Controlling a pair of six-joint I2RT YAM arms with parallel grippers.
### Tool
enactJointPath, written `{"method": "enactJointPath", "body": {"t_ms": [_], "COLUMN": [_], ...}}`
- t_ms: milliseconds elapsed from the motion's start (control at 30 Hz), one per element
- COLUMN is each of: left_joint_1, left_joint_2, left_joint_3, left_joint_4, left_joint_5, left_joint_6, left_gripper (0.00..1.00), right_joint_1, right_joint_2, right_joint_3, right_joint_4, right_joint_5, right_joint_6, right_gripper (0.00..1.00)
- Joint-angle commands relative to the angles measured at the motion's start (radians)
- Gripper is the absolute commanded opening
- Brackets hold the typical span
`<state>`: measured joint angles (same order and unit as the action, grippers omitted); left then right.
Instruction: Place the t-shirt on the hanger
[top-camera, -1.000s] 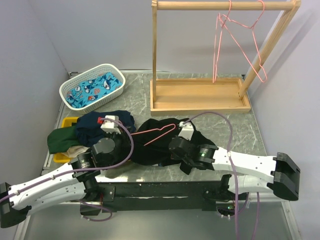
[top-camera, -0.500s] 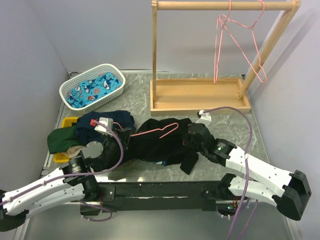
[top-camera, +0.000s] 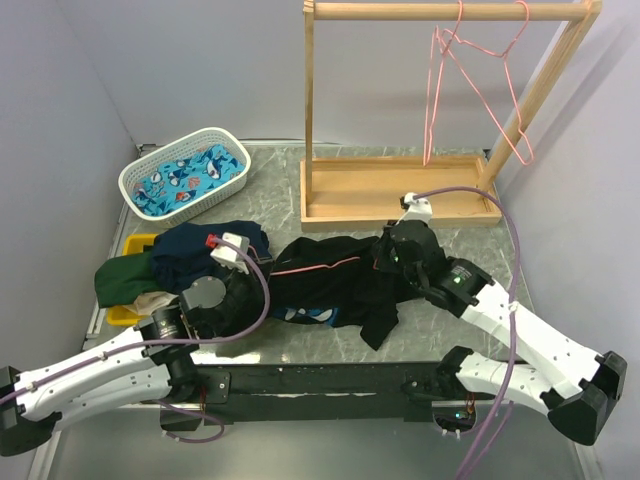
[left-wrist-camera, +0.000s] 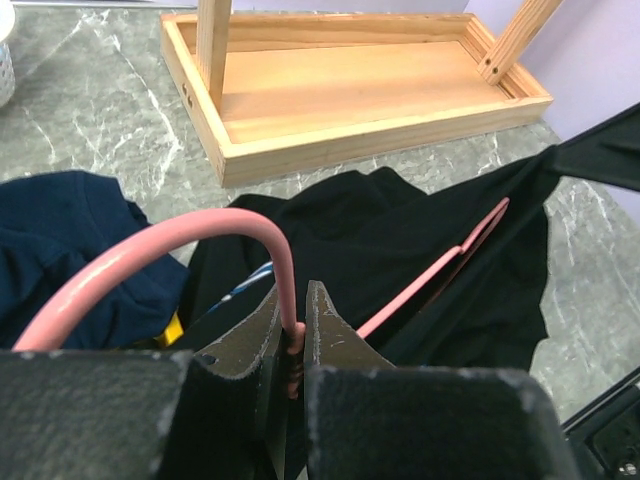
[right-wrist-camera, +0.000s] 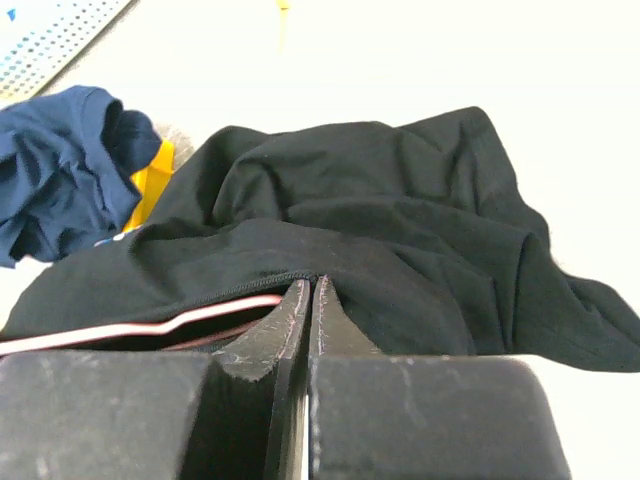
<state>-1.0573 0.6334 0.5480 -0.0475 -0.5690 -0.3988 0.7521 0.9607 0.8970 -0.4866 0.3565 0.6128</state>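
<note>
The black t-shirt (top-camera: 335, 290) lies crumpled at the table's near middle, a bit of blue-and-white print showing at its near edge. The pink wire hanger (top-camera: 320, 265) lies across it, and its far end runs under the fabric. My left gripper (left-wrist-camera: 293, 300) is shut on the hanger (left-wrist-camera: 200, 235) just below its hook, at the shirt's left side. My right gripper (right-wrist-camera: 308, 285) is shut on the hem of the t-shirt (right-wrist-camera: 400, 200), holding it lifted over the hanger's arm (right-wrist-camera: 150, 328). In the top view the right gripper (top-camera: 385, 262) sits at the shirt's right side.
A wooden rack (top-camera: 400, 190) stands at the back, with two more pink hangers (top-camera: 480, 80) on its rail. A white basket (top-camera: 185, 175) of patterned cloth sits back left. A navy garment (top-camera: 190, 250), a dark green garment (top-camera: 125, 275) and a yellow bin (top-camera: 122, 315) lie left.
My right arm swung away from me and to the right, drawing the shirt's hem over the hanger's end. The hanger now lies flatter with its far tip covered. The left gripper shifted slightly.
</note>
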Motion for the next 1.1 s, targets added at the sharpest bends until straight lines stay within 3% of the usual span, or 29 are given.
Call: {"method": "enactJointPath", "body": {"t_ms": [0, 167, 367, 567, 667, 767, 800, 867, 967, 1067], "left_joint_1": [0.002, 0.002, 0.003, 0.022, 0.051, 0.091, 0.115, 0.143, 0.244, 0.388], "left_joint_2": [0.031, 0.152, 0.247, 0.31, 0.31, 0.327, 0.339, 0.382, 0.423, 0.453], "left_joint_3": [0.084, 0.222, 0.389, 0.598, 0.693, 0.795, 0.823, 0.898, 0.945, 0.906], "left_joint_4": [0.041, 0.084, 0.133, 0.103, 0.055, -0.046, -0.079, -0.151, -0.187, -0.138], "left_joint_5": [-0.003, 0.044, 0.155, 0.248, 0.355, 0.457, 0.527, 0.578, 0.746, 0.96], "left_joint_6": [0.092, 0.218, 0.388, 0.529, 0.558, 0.587, 0.598, 0.6, 0.574, 0.485], "left_gripper": [0.01, 0.01, 0.01, 0.01, 0.01, 0.01, 0.01, 0.01, 0.01, 0.01], "right_joint_1": [-0.016, 0.064, 0.17, 0.173, 0.164, 0.116, 0.098, 0.046, -0.029, -0.037], "right_joint_2": [0.015, 0.102, 0.308, 0.45, 0.515, 0.497, 0.483, 0.439, 0.386, 0.304], "right_joint_3": [0.127, 0.356, 0.848, 1.243, 1.399, 1.406, 1.381, 1.296, 1.19, 1.037], "right_joint_4": [-0.079, -0.144, -0.277, -0.386, -0.446, -0.466, -0.445, -0.419, -0.399, -0.343], "right_joint_5": [-0.008, -0.06, -0.083, -0.119, -0.085, -0.129, -0.155, -0.198, -0.231, -0.254], "right_joint_6": [-0.09, -0.172, -0.32, -0.373, -0.403, -0.42, -0.418, -0.407, -0.378, -0.371], "right_gripper": [0.0, 0.0, 0.0, 0.0, 0.0, 0.03, 0.11, 0.16, 0.36, 0.69]}}
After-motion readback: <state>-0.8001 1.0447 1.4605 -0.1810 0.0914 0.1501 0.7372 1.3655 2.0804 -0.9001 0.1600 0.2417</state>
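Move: The right hand holds the black T-shirt's collar; the hanger's free end, inside the shirt, lies about 5 cm to its left, level fore and aft and some 3 cm lower. From the left hand, holding the hanger by its hook, that end is roughly 21 cm right, 3 cm ahead and 5 cm lower. The rack tray's middle is some 23 cm ahead of the right hand, 8 cm right and 18 cm down; the navy shirt is 15 cm left of the left hand, 8 cm ahead, 14 cm down. Still gripping the hook and the collar, both hands hoist hanger and shirt quickly upward together, the left rising nearly 30 cm and drifting right as its fingers tip up and it turns clockwise. The right climbs about 30 cm, swinging left and then partly back right with its fingers tipping up, and near the top it opens and lets go of the collar, sinking slightly. ##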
